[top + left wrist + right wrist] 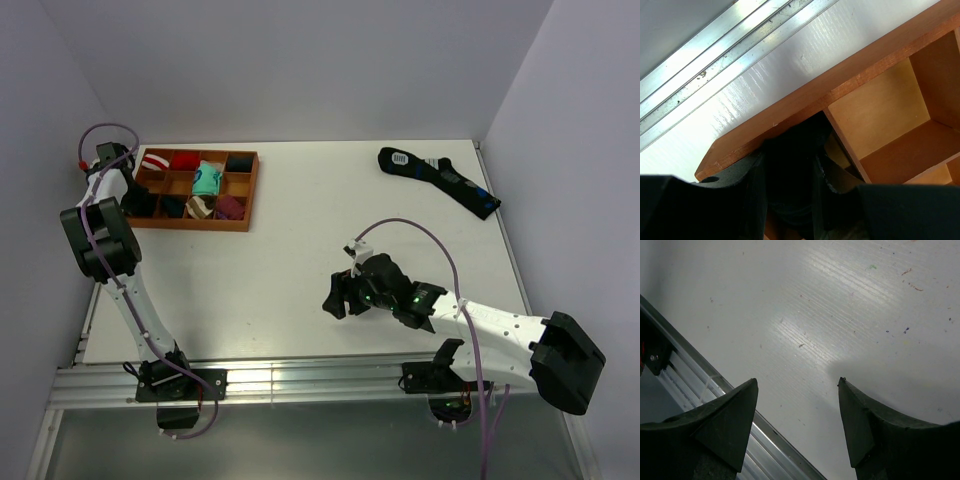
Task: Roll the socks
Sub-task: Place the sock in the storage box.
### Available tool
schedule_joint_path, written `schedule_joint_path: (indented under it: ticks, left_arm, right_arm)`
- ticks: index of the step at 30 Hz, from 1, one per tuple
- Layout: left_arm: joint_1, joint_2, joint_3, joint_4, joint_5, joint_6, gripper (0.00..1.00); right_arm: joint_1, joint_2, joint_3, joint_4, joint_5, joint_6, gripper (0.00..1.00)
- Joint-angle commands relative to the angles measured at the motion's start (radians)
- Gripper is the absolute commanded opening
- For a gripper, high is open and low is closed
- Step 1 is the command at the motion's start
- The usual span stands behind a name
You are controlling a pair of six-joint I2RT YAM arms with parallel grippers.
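Observation:
In the left wrist view, a bundle of black knit, the socks (790,145), sits between my left gripper's (789,161) fingers. They are down in the near-left corner compartment of the wooden tray (790,107). The jaws are closed against the fabric on both sides. From above, my left gripper (138,200) is at the tray's (190,225) left end and the bundle is mostly hidden under it. My right gripper (335,295) hovers over the bare table near the front edge. Its jaws (798,381) are open with nothing between them.
Several rolled sock bundles (207,180) fill other compartments of the tray. A long dark sock with blue marks and a white patch (440,180) lies flat at the back right. The metal rail (690,385) of the table's front edge runs just below my right gripper.

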Motion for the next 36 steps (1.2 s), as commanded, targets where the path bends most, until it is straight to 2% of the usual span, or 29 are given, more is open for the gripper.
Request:
schedule_joint_path:
  ticks: [1,9,16,19,27,36]
  left_arm:
    - [0.029,0.077,-0.048,-0.161,-0.118,0.047,0.09]
    - [0.030,-0.006,-0.082,-0.121,-0.052,0.059,0.32]
    - [0.029,-0.065,-0.042,-0.144,-0.017,0.052,0.38]
    - [0.029,-0.082,-0.033,-0.149,-0.009,0.050,0.53]
    - [0.029,-0.115,-0.026,-0.158,-0.002,0.046,0.54]
    - [0.028,-0.184,-0.033,-0.106,0.092,0.035,0.60]
  right_arm:
    - [-0.001,-0.024,0.019,0.023,0.000,-0.024,0.72]
    - [-0.001,-0.021,0.018,0.026,-0.001,-0.022,0.72]
    - [-0.002,-0.028,0.018,0.025,0.003,-0.024,0.72]
    - [-0.001,-0.028,0.019,0.025,0.002,-0.024,0.72]
    - [-0.002,-0.026,0.019,0.031,0.003,-0.022,0.72]
    - [-0.001,-0.023,0.018,0.028,0.002,-0.024,0.72]
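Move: The black rolled sock is between the left fingers, its middle within a centimetre or two of the hand and slightly lower, in the box's near-left compartment. From this hand, the dark teal sock lies about 9 cm right and 1 cm back, the empty compartment 7 cm ahead and 1 cm right, and the red-striped sock 13 cm ahead, 3 cm right. From the right hand, the black sock is roughly 30 cm ahead, 60 cm left and 8 cm lower. The left hand, low in the near-left compartment with its fingers still shut on the black sock, holds nearly in place at first, then opens the fingers to well over half and draws about 3 cm back towards the robot, letting the sock go. With the fingers spread either side of the sock, it then turns upward, having risen some 2.5 cm in all, mostly at the very end, the wrist keeping its downward slant almost unchanged. ##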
